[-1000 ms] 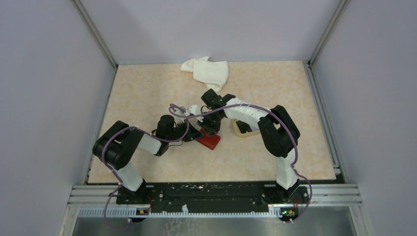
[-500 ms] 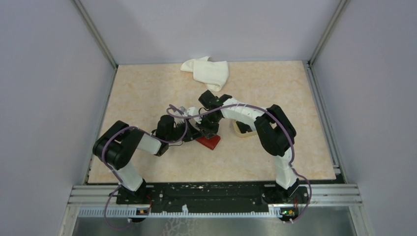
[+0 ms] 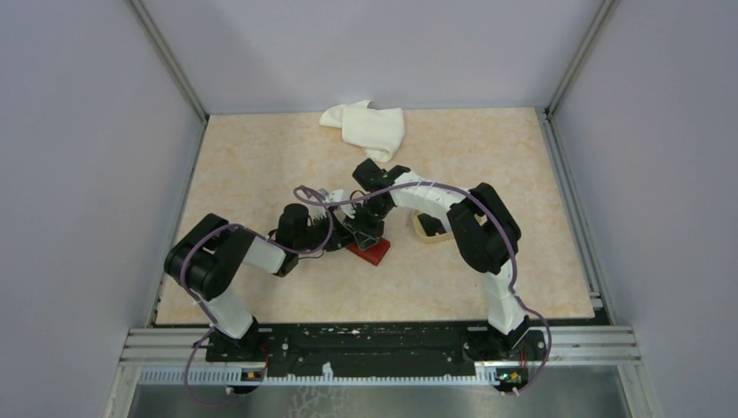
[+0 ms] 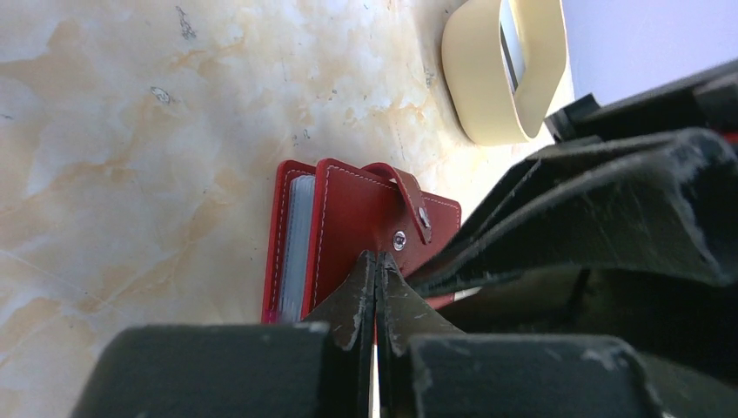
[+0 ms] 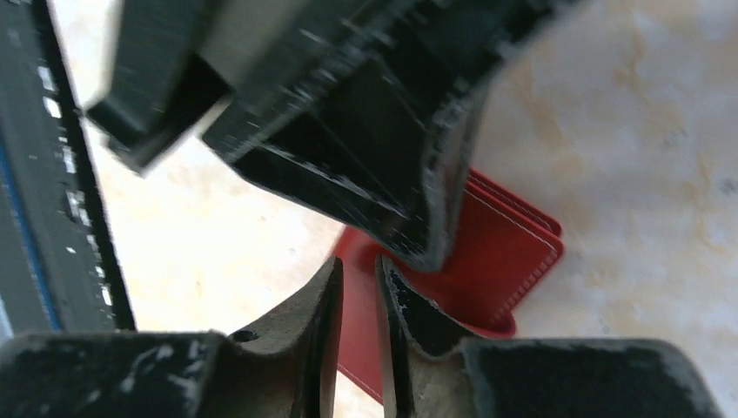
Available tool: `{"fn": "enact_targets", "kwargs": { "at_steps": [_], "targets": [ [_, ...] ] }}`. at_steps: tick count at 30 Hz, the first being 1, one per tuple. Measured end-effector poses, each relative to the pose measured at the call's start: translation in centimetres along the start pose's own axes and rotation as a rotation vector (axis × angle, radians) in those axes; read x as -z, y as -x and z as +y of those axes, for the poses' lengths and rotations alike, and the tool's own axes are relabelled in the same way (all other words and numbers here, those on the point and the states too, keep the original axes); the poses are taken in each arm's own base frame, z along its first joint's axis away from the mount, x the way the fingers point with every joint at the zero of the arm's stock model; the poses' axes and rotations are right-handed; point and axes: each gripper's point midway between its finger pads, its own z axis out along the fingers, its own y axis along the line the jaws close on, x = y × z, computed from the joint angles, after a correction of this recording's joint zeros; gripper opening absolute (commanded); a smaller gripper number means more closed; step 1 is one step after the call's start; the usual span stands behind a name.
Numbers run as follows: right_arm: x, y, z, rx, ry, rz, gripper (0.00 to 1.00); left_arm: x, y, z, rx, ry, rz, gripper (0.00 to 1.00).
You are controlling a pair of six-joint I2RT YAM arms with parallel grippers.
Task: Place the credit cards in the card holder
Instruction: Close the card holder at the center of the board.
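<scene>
The dark red card holder (image 3: 372, 252) lies on the table between the two arms. In the left wrist view the card holder (image 4: 352, 222) has its snap tab undone and pale sleeve edges show between its covers. My left gripper (image 4: 377, 259) is shut, its tips against the red cover. My right gripper (image 5: 358, 266) hangs just over the card holder (image 5: 496, 257), jaws a narrow gap apart, with only red cover showing through the gap. From above, the left gripper (image 3: 345, 233) and right gripper (image 3: 366, 229) nearly touch. No credit card shows plainly.
A beige rounded tray (image 3: 428, 229) sits just right of the card holder, partly under the right arm, and appears in the left wrist view as the tray (image 4: 487, 78). A crumpled white cloth (image 3: 366, 125) lies at the back. Grey walls enclose the table.
The right gripper's jaws have parted slightly from shut, and the right arm has shifted a little left over the card holder. The left arm has not moved.
</scene>
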Motion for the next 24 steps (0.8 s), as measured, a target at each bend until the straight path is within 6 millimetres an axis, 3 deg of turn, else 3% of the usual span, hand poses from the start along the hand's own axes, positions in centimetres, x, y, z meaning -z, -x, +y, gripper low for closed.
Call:
{"fn": "enact_targets", "kwargs": {
  "at_steps": [5,11,14,17,21,24],
  "targets": [
    [-0.1,0.9,2.1,0.057,0.125,-0.062,0.36,0.0,0.0,0.0,-0.016,-0.004,-0.003,0.00],
    [0.7,1.0,3.9,0.119,0.221,-0.099,0.41,-0.1,0.1,-0.1,-0.036,-0.010,-0.005,0.00],
    [2.0,1.0,3.5,0.150,0.209,-0.120,0.47,-0.1,0.1,-0.1,-0.044,-0.012,-0.006,0.00],
    [3.8,1.1,2.7,0.205,0.126,-0.156,0.61,-0.1,0.0,-0.1,-0.037,-0.011,-0.002,0.00],
    [5.9,0.9,1.8,0.271,-0.048,-0.191,0.63,-0.1,0.0,-0.1,-0.028,-0.011,-0.001,0.00],
    [6.3,1.3,0.2,0.290,-0.175,-0.185,0.63,-0.1,0.0,-0.1,-0.027,-0.011,-0.001,0.00]
  ]
}}
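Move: Just beside the right fingertips lies the card holder's loose strap, about 3 cm to their right, 2 cm ahead and 1 cm below. The holder's middle is some 2 cm to their right, 1 cm back and 1 cm down; the cream tray is about 16 cm right and 4 cm ahead. From the left hand, already resting its tips on the cover, the holder's middle lies about 3 cm right, 1 cm back and 1 cm lower. Coming free of the cover, the right hand draws back about 3 cm, edging left and rising a little, then reverses into a climb forward and right, ending some 6 cm above its start, over the strap. Its fingers open from nearly shut to well over half, and the wrist tilts the tips forward by about 20 degrees late on. The shut left fingers stay on the cover. ##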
